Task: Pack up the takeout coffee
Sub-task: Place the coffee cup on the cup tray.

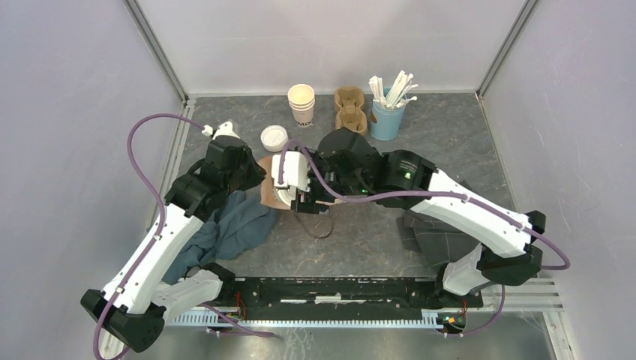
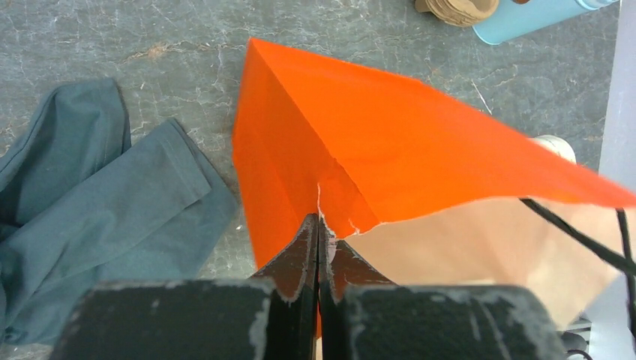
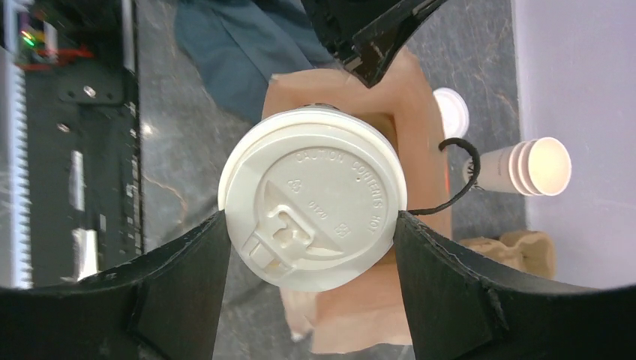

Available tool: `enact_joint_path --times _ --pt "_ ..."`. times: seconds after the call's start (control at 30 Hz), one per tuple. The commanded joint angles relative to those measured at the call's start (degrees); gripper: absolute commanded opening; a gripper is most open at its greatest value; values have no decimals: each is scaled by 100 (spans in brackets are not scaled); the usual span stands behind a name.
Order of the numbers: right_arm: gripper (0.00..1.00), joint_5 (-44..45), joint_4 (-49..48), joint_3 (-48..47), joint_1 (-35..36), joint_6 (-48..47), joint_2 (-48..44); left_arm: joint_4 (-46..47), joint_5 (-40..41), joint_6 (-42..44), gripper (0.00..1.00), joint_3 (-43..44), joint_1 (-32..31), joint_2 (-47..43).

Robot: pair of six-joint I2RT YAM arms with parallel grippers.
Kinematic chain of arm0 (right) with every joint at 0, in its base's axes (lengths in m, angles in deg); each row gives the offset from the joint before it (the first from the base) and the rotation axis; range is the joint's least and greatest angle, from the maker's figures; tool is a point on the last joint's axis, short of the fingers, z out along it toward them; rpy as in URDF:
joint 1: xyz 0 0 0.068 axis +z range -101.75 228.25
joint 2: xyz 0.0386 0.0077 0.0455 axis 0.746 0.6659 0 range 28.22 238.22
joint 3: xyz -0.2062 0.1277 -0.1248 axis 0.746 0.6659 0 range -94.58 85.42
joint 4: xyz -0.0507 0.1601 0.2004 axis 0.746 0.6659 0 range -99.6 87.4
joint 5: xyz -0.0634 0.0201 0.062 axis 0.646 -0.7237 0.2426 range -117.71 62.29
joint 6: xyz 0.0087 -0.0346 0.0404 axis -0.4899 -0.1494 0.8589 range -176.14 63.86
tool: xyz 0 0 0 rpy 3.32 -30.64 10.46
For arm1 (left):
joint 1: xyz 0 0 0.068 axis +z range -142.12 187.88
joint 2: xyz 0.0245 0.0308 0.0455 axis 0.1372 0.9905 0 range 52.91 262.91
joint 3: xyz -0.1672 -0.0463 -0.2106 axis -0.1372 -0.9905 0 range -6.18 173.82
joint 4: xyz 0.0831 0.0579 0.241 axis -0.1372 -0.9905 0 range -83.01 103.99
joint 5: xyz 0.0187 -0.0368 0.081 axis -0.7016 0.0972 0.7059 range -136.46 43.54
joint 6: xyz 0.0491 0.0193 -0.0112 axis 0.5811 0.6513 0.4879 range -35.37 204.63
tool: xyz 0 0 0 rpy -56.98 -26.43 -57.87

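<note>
My right gripper is shut on a takeout coffee cup, one finger on each side just under its white sip lid. It holds the cup upright over the open mouth of a brown paper bag. In the top view the right gripper is over the bag at mid-table. My left gripper is shut on the bag's rim and holds it up; in the left wrist view the bag's wall glows orange. The second lidded cup is not in view.
A stack of lidless cups, a stack of lids, a cardboard cup carrier and a blue cup of stirrers stand at the back. A blue-grey cloth lies left of the bag, and a dark cloth lies under the right arm.
</note>
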Motion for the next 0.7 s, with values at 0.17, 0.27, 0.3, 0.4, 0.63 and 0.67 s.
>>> enact_joint_path --times 0.17,0.27,0.3,0.4,0.63,0.67 --pt "52 912 -507 618 60 -1453 202 28 72 -120 2 218 -6 0" --pt "53 980 -719 626 60 -1709 325 122 33 -59 2 125 -3 -99" --pt "52 983 -662 528 61 -1750 387 174 16 -21 2 73 -1 -144" --pt "52 906 -551 389 60 -1865 449 356 -85 84 2 -56 -2 -252" --pt "54 805 -1536 1653 67 -2480 27 523 -363 90 2 -210 1 -321" --pt "54 788 -1656 1744 47 -2585 40 535 -376 114 2 -235 -2 -330"
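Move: The right hand holds the lidded coffee cup over the bag's mouth. The tray's left well, down in the bag, lies about 12 cm ahead of that hand, 4 cm to its left and 22 cm below; the right well is some 10 cm ahead, 6 cm right, as deep. The held rim corner sits 9 cm ahead, 8 left, 11 below. From the left hand the left well is about 2 cm ahead, 7 right, 12 below. Down and forward goes the right hand, sinking about 7 cm and reaching some 4 cm out, quickly at first, then easing before a last small dip. It carries the cup base-first through the bag's mouth towards the tray, the wrist tipping the left-pointing fingers roughly 10 degrees steeper and swinging them a little forward, its grip unchanged. The left hand keeps the rim corner pinched, almost still. ##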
